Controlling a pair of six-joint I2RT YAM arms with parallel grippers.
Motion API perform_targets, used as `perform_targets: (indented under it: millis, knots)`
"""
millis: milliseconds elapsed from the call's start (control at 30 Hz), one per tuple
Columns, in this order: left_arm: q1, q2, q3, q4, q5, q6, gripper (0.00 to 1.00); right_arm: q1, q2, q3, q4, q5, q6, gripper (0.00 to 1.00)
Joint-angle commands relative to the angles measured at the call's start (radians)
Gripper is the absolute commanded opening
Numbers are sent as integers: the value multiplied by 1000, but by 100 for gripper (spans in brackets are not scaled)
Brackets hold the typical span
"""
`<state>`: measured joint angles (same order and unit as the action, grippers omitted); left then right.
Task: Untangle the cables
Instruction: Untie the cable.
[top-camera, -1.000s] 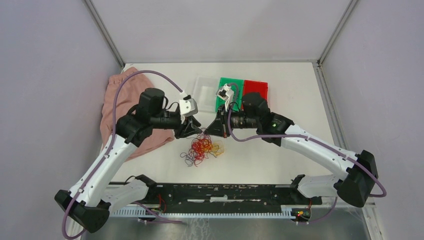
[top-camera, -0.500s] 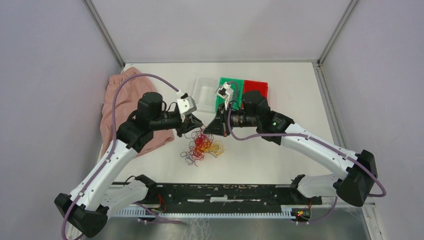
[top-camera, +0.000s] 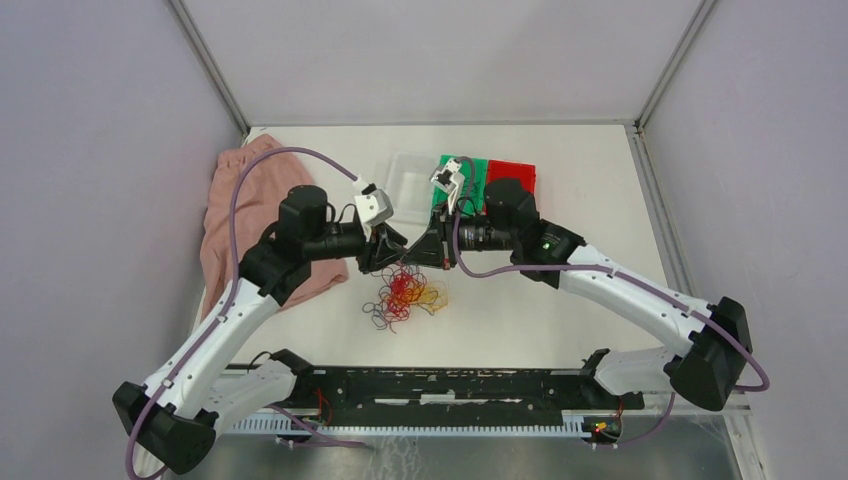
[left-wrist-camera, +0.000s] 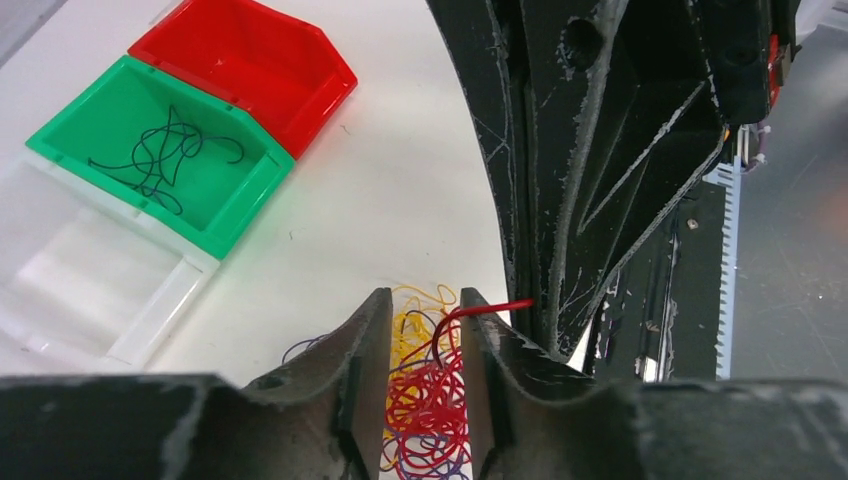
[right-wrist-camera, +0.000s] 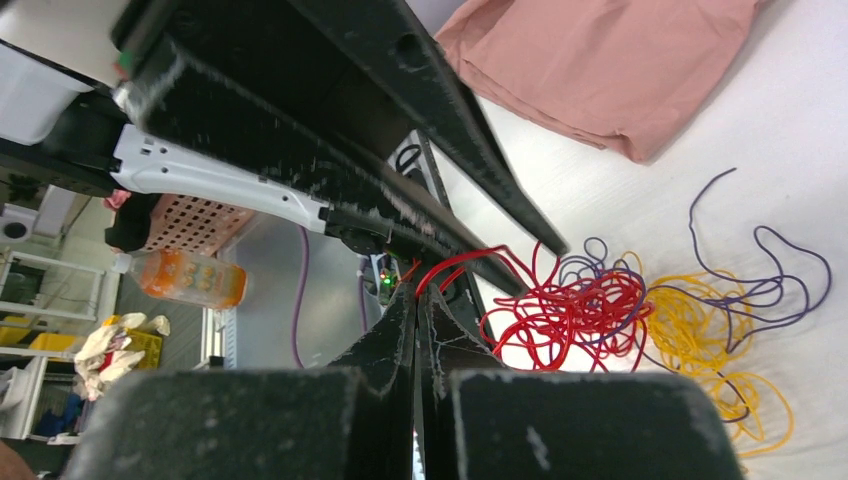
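The cables (top-camera: 405, 296) lie in a hand-sized tangle of red, yellow and purple wires on the white table, just below both grippers. Seen from the left wrist, the red loops (left-wrist-camera: 430, 400) show between the fingers of my left gripper (left-wrist-camera: 425, 302), which stands open; one red strand runs over its right fingertip (left-wrist-camera: 478, 305) towards the right gripper. My right gripper (right-wrist-camera: 417, 292) is shut on that red cable (right-wrist-camera: 470, 262), which leads back down to the pile (right-wrist-camera: 590, 310). From above, the tips of the left gripper (top-camera: 402, 252) and the right gripper (top-camera: 414, 256) almost meet.
A clear bin (top-camera: 408, 178), a green bin (top-camera: 447, 172) and a red bin (top-camera: 511, 172) stand behind the grippers. A dark cable (left-wrist-camera: 150, 160) lies in the green bin (left-wrist-camera: 235, 215). A pink cloth (top-camera: 232, 215) lies at the left.
My left gripper has moved only slightly, close to the right gripper's tip; its jaws stayed partly open. The right gripper has stayed shut on the red cable and lifted slightly.
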<state>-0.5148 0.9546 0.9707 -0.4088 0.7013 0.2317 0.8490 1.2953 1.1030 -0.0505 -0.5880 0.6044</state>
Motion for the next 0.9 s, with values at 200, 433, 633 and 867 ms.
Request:
perform_targets:
  millis: [200, 433, 633, 867]
  knots:
    - [-7, 11, 5, 52, 65, -27, 3, 0, -14, 18, 118, -29, 40, 0]
    - [-7, 4, 96, -9, 35, -28, 3, -59, -131, -65, 73, 66, 25, 47]
    - [-8, -9, 173, -10, 54, -52, 3, -151, -222, -148, 68, 152, 58, 67]
    - [-8, 1, 215, 18, 75, -117, 3, -151, -156, -149, 172, 136, 110, 78]
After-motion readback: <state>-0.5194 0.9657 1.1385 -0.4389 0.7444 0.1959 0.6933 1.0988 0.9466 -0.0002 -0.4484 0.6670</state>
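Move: The red cable's raised strand already runs between the left hand's open fingertips, about 1 cm back of their midpoint, while the right fingers still pinch it between their pads. From the left hand, the hanging red tangle is some 15 cm below, 3 cm back and 1 cm left. The yellow cable lies roughly 25 cm below, 4 cm right and 3 cm back; the green bin is some 27 cm ahead, 10 cm right and 27 cm below. Nearly in place, the left fingers close on the raised red strand beside the right gripper's hold. The right fingers then open and let go, and that hand draws off to the right by about 6 cm and forward by 4 or 5 cm, turning some 15 degrees clockwise. Meanwhile the left hand, gripping the strand, lifts it straight up about 6 cm, away from the yellow cable. ##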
